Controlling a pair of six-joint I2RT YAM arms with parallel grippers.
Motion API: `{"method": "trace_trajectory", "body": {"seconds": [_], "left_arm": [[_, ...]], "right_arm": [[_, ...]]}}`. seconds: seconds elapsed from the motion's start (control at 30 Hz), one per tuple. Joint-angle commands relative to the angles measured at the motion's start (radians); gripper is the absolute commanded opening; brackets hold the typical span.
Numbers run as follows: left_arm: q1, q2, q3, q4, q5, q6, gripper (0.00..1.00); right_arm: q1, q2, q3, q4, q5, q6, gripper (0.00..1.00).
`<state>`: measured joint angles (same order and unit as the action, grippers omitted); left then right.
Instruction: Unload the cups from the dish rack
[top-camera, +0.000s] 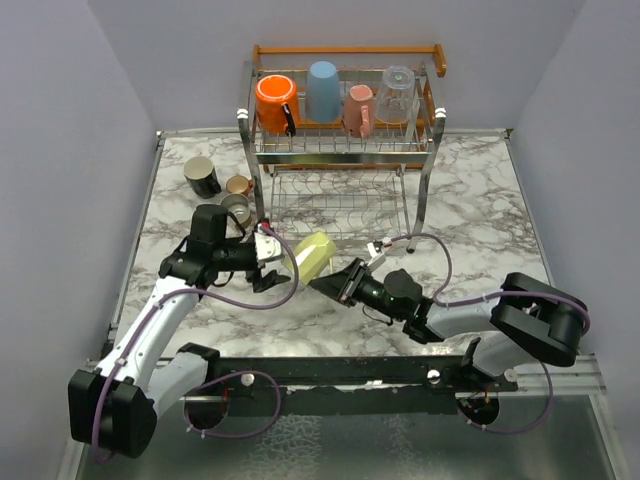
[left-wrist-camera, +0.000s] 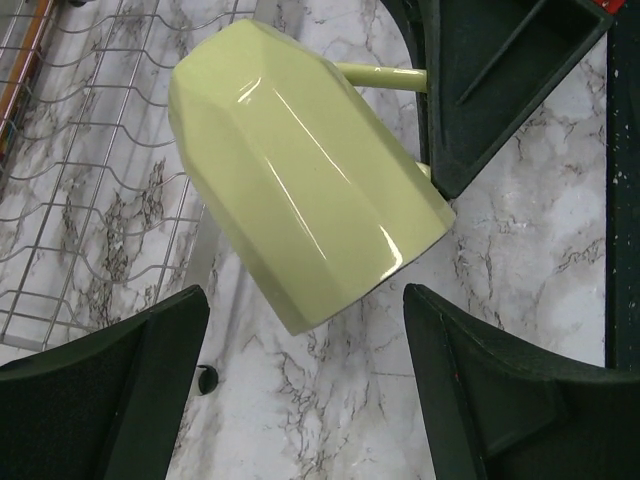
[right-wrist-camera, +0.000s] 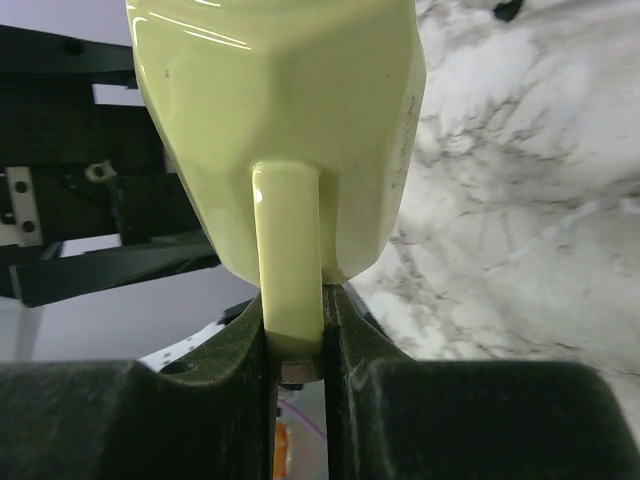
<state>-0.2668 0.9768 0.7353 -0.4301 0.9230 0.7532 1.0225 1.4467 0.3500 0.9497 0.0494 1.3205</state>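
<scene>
The dish rack (top-camera: 345, 140) stands at the back of the table. Its top tier holds an orange mug (top-camera: 274, 103), a light blue cup (top-camera: 322, 90), a pink mug (top-camera: 359, 110) and a clear glass (top-camera: 396, 95). My right gripper (top-camera: 336, 283) (right-wrist-camera: 295, 320) is shut on the handle (right-wrist-camera: 288, 250) of a pale yellow mug (top-camera: 313, 256) (right-wrist-camera: 280, 120) (left-wrist-camera: 300, 190), which is tilted above the table in front of the rack. My left gripper (top-camera: 278, 264) (left-wrist-camera: 302, 292) is open just left of the mug, its fingers either side of the mug's end without touching it.
On the marble table (top-camera: 470, 220), left of the rack, stand a black cup (top-camera: 202, 176), a tan cup (top-camera: 238, 185) and a small grey cup (top-camera: 236, 208). The rack's lower wire tier (left-wrist-camera: 80, 180) lies just behind the left gripper. Walls close in both sides.
</scene>
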Motion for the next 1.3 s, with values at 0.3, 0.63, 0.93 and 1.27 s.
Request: {"method": "trace_trajectory", "body": {"seconds": [0.3,0.63,0.93,1.27], "left_arm": [[-0.012,-0.147,-0.078,0.114,-0.026,-0.053,0.46],[-0.012,-0.179,-0.077,0.153,-0.054,-0.161,0.0],[-0.01,-0.117,0.033,-0.115,-0.305,-0.023,0.0],[0.394,0.056,0.273,-0.586,-0.51,0.403,0.0]], "right_arm": [[0.117,0.164,0.047,0.507,-0.018,0.193,0.01],[0.145,0.257,0.134,0.54,-0.066,0.166,0.25],[0.103,0.076,0.021,0.273,-0.004,0.049,0.84],[0.081,-0.396,-0.046,-0.341,0.178,-0.172,0.91]]}}
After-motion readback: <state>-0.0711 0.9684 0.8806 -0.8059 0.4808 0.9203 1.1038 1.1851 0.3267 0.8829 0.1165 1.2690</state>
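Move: The right hand holds the green cup by its handle, the cup's middle about 5 cm ahead and 5 cm left. The left gripper it is taken to is about 5 cm ahead, 10 cm left and 3 cm higher. From the left hand that cup is about 2 cm ahead, 7 cm right and 3 cm lower; the rack's near left foot is some 4 cm ahead and 6 cm left, the metal cup 16 cm ahead and 15 cm left, both about 15 cm lower. Right raises green cup 5 cm and leftward; left pinches its rim, right opens, left carries cup 10 cm left. ##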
